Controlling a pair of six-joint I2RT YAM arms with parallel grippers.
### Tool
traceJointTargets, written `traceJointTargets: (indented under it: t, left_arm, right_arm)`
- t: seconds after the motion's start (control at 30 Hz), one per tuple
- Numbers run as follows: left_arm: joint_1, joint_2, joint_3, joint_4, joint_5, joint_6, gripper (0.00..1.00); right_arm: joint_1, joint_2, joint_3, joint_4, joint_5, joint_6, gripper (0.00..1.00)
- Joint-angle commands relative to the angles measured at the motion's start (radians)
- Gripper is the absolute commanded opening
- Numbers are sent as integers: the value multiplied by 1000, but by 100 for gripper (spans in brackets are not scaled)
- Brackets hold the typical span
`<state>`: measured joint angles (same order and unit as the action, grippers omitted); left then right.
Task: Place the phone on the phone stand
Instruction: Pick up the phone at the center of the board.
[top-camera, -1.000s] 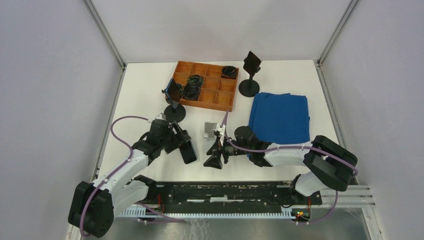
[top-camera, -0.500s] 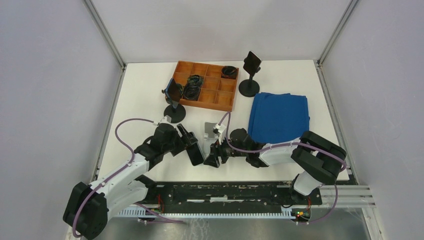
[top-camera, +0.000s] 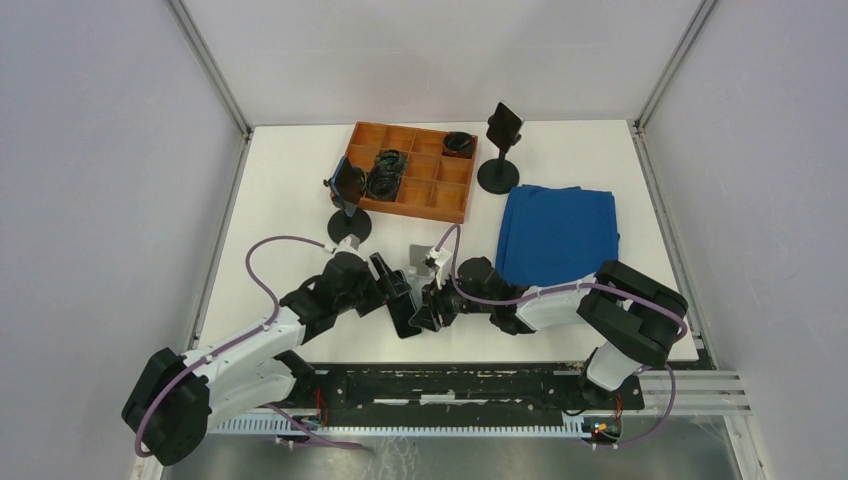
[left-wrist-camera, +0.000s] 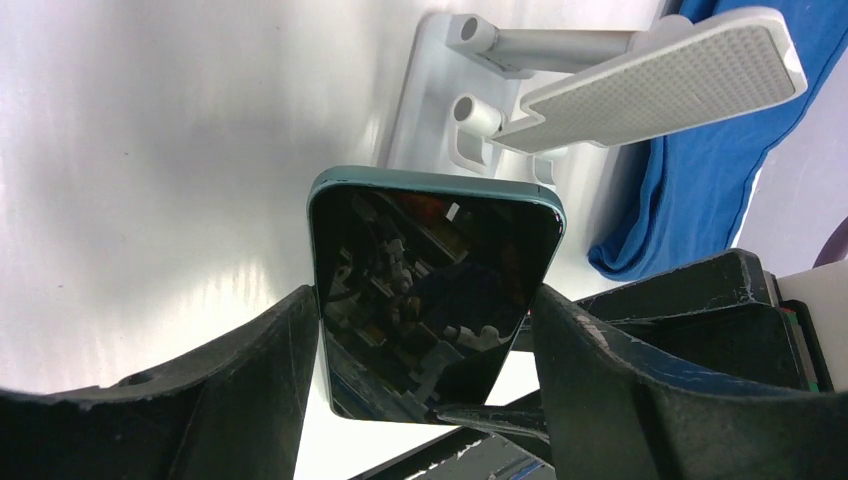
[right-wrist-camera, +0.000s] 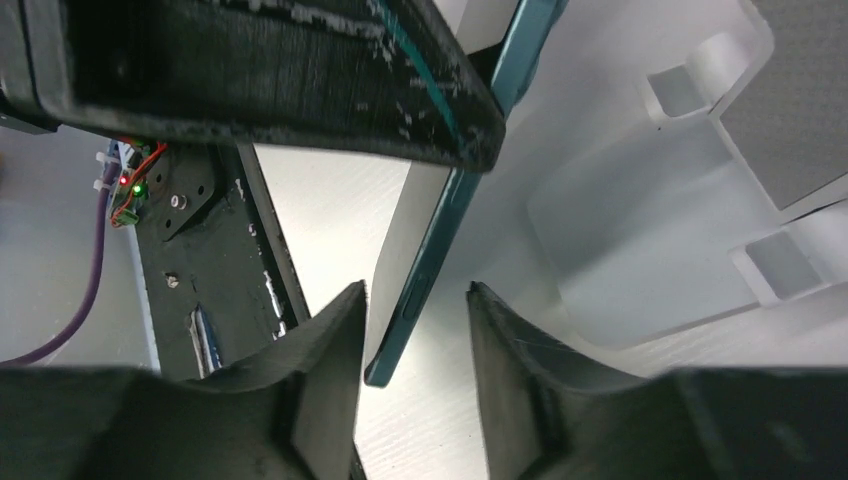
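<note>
The phone (left-wrist-camera: 430, 290), dark-screened with a teal rim, hangs tilted above the table, and my left gripper (left-wrist-camera: 425, 300) is shut on its two long sides. In the top view the phone (top-camera: 404, 310) sits between both arms near the front edge. My right gripper (right-wrist-camera: 415, 300) straddles the phone's lower corner (right-wrist-camera: 425, 265), its jaws narrowed but open, with a gap on each side. The white phone stand (left-wrist-camera: 560, 90) stands just beyond the phone; its base (right-wrist-camera: 640, 220) lies right of my right fingers, and in the top view the stand (top-camera: 421, 258) is behind both grippers.
An orange compartment tray (top-camera: 440, 200) with dark items sits at the back. A folded blue cloth (top-camera: 557, 235) lies to the right. Two black round-based stands (top-camera: 349, 228) (top-camera: 498, 176) with small dark panels flank the tray.
My left arm has carried the phone rightward to the right gripper. The right gripper's jaws have narrowed around the phone's lower corner.
</note>
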<state>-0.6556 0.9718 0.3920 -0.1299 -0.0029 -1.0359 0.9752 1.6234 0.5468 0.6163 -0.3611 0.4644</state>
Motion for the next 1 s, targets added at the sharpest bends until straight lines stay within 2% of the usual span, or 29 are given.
traceJointTargets:
  t: [0.0,0.3,0.43,0.63,0.83,0.97]
  left_arm:
    - [-40,4,49,79,-51,-61,40]
    - [-65,-22,51,101,-54,-36,43]
    - [-70,-104,21,150,-50,-11,65]
    - [-72,-270,22,81,-84,45,92]
    - [-72,-411,57,61,-42,187,100]
    - [-71,-498,107,55,-22,277,100]
  right_arm:
    - [1,3,36,18,8,2,38]
    - [-22,-8,35,40,-67,46,7]
    - [-45,-30,29,59,-118,83,0]
    - [-83,-90,24,86,-197,124,0]
    - [-144,-188,21,100,-266,120,0]
    - [-196,-259,27,92,-318,79,0]
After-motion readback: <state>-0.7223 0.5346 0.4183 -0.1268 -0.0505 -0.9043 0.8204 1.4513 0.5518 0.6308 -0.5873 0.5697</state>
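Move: Between the left fingers the phone is already gripped by its long edges, its middle about 2 cm right, 1 cm back and 1 cm below the left hand point. The right fingers, still open, straddle its near end, the phone's middle roughly 4 cm left, 3 cm ahead and 2 cm above them. The grey phone stand lies some 9 cm straight ahead of the right hand and 4 cm lower; the black stand is about 16 cm ahead and 11 cm left of the left hand. Closing on the phone's two faces near its near, right-hand corner, the right fingers pinch it while the left hand barely shifts and keeps its grip. Then the right hand lifts about 8 cm, easing slightly forward and right and tilting its fingertips up some 10 degrees, while the left opens, lets go and climbs faster, about 12 cm, tipping up roughly 25 degrees. ##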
